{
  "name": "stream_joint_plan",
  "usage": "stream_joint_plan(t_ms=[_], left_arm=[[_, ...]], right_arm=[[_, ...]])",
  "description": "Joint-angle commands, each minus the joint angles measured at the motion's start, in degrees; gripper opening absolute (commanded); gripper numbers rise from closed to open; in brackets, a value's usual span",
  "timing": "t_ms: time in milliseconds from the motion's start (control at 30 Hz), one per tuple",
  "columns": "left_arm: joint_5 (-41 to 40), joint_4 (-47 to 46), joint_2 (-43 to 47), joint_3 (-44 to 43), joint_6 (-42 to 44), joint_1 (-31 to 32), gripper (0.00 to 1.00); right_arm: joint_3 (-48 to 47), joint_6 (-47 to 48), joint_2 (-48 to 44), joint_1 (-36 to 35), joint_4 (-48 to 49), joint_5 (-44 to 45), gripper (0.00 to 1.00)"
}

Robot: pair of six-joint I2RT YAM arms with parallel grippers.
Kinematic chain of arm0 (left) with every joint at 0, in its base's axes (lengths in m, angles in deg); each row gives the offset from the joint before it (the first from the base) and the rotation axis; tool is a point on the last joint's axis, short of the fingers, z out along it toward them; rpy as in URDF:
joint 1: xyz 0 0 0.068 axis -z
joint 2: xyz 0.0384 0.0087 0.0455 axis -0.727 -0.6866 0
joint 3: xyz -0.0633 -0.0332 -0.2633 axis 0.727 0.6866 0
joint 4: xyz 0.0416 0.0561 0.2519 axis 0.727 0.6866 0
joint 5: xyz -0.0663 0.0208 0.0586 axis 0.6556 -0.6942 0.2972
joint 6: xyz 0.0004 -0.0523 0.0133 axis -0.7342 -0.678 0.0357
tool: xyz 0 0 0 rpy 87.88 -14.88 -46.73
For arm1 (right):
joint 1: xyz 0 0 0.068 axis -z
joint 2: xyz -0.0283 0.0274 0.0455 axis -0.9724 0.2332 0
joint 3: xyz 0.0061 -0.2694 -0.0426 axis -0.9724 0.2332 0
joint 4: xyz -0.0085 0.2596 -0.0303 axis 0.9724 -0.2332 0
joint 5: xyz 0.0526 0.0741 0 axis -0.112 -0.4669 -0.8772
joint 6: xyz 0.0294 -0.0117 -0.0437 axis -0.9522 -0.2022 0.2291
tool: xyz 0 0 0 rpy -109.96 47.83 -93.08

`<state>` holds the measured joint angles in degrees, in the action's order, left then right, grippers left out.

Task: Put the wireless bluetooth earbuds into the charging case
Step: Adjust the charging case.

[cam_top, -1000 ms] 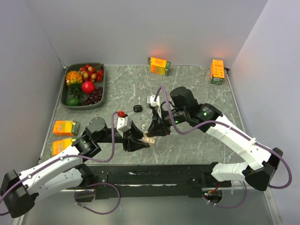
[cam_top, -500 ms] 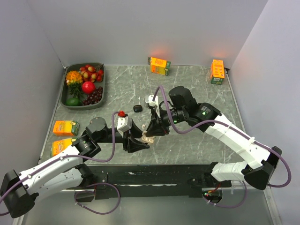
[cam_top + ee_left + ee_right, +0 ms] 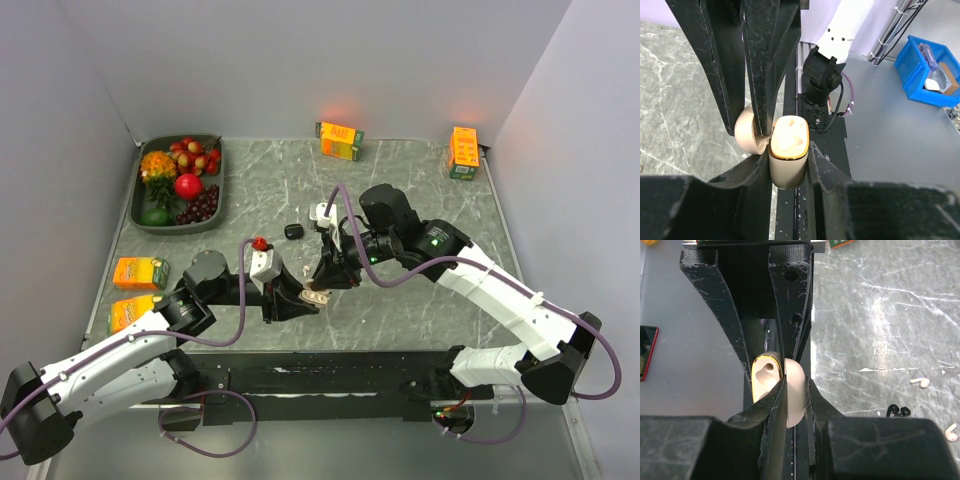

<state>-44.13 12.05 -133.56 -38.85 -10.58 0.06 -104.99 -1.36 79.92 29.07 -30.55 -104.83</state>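
Note:
The beige charging case (image 3: 315, 296) is held off the table between both arms, its gold-rimmed body (image 3: 787, 150) open and the round lid (image 3: 747, 137) swung aside. My left gripper (image 3: 787, 162) is shut on the body. My right gripper (image 3: 796, 390) is shut on the lid (image 3: 796, 400), with the body's hollow wells (image 3: 765, 377) beside it. Two whitish earbuds (image 3: 920, 382) (image 3: 951, 431) and a black one (image 3: 898, 411) lie on the marble table past the right gripper. No earbud shows in the case.
A tray of fruit (image 3: 150, 222) stands at the back left. Orange juice cartons sit at the back (image 3: 340, 140), back right (image 3: 463, 152) and left edge (image 3: 140, 272). A small black object (image 3: 292, 231) lies behind the grippers.
The left jaws have tightened on the case body. Both grippers and the case have barely moved.

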Motion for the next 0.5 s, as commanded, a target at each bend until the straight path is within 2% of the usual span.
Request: stream_joint_plan(t_ms=[0, 100, 200, 233, 300, 333, 367, 467], left_arm=[[-1.35, -4.16, 0.99, 0.76, 0.6, -0.12, 0.01], [-3.28, -5.48, 2.04, 1.82, 0.69, -0.12, 0.01], [-5.92, -6.79, 3.88, 3.13, 0.78, -0.12, 0.01], [-7.15, -6.97, 4.06, 3.4, 1.04, -0.12, 0.01], [-8.56, -6.89, 4.59, 3.58, 1.3, -0.2, 0.01], [-9.0, -6.97, 4.59, 3.66, 1.74, -0.12, 0.01], [-10.75, -7.24, 5.03, 4.19, 1.92, -0.12, 0.01], [-14.01, -11.17, 6.26, 6.64, 2.27, -0.12, 0.01]], right_arm=[[-2.39, -0.62, -0.67, -0.37, 1.5, -1.32, 0.13], [-2.39, -1.41, -0.76, -0.55, 2.02, -1.32, 0.37], [-2.3, -2.55, -1.46, -0.46, 3.16, -1.32, 0.49], [-2.47, -3.25, -1.72, -0.55, 3.86, -1.4, 0.68], [-2.91, -3.87, -2.25, -0.55, 4.22, -1.67, 0.75], [-3.17, -4.57, -2.43, -0.46, 4.75, -1.58, 0.9], [-3.61, -4.92, -2.69, -0.37, 5.1, -0.71, 0.99], [-2.66, -8.08, -4.79, 0.67, 9.12, 2.01, 0.99]])
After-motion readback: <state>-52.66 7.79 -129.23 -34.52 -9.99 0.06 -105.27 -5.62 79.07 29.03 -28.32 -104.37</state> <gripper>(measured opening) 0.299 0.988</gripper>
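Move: The open charging case is between the two hands, gripped by both: its middle lies about 1 cm ahead and 1 cm to the right of the left hand point, and about 1 cm back, 1 cm left and 1 cm below the right one. On the table some 22 cm below, the black earbuds lie about 11 cm ahead and 3 cm right of the right hand; one white earbud lies about 15 cm ahead and 2 cm left, the other 18 cm ahead and 6 cm right. Spreading wide from their grip on the lid, the right fingers let go of the charging case, and that hand rises about 1 cm as they finish opening. The left hand keeps its pinch on the base and carries the case forward about 1.5 cm and nearly 1 cm left, its wrist turning some 5 to 10 degrees counter-clockwise. ##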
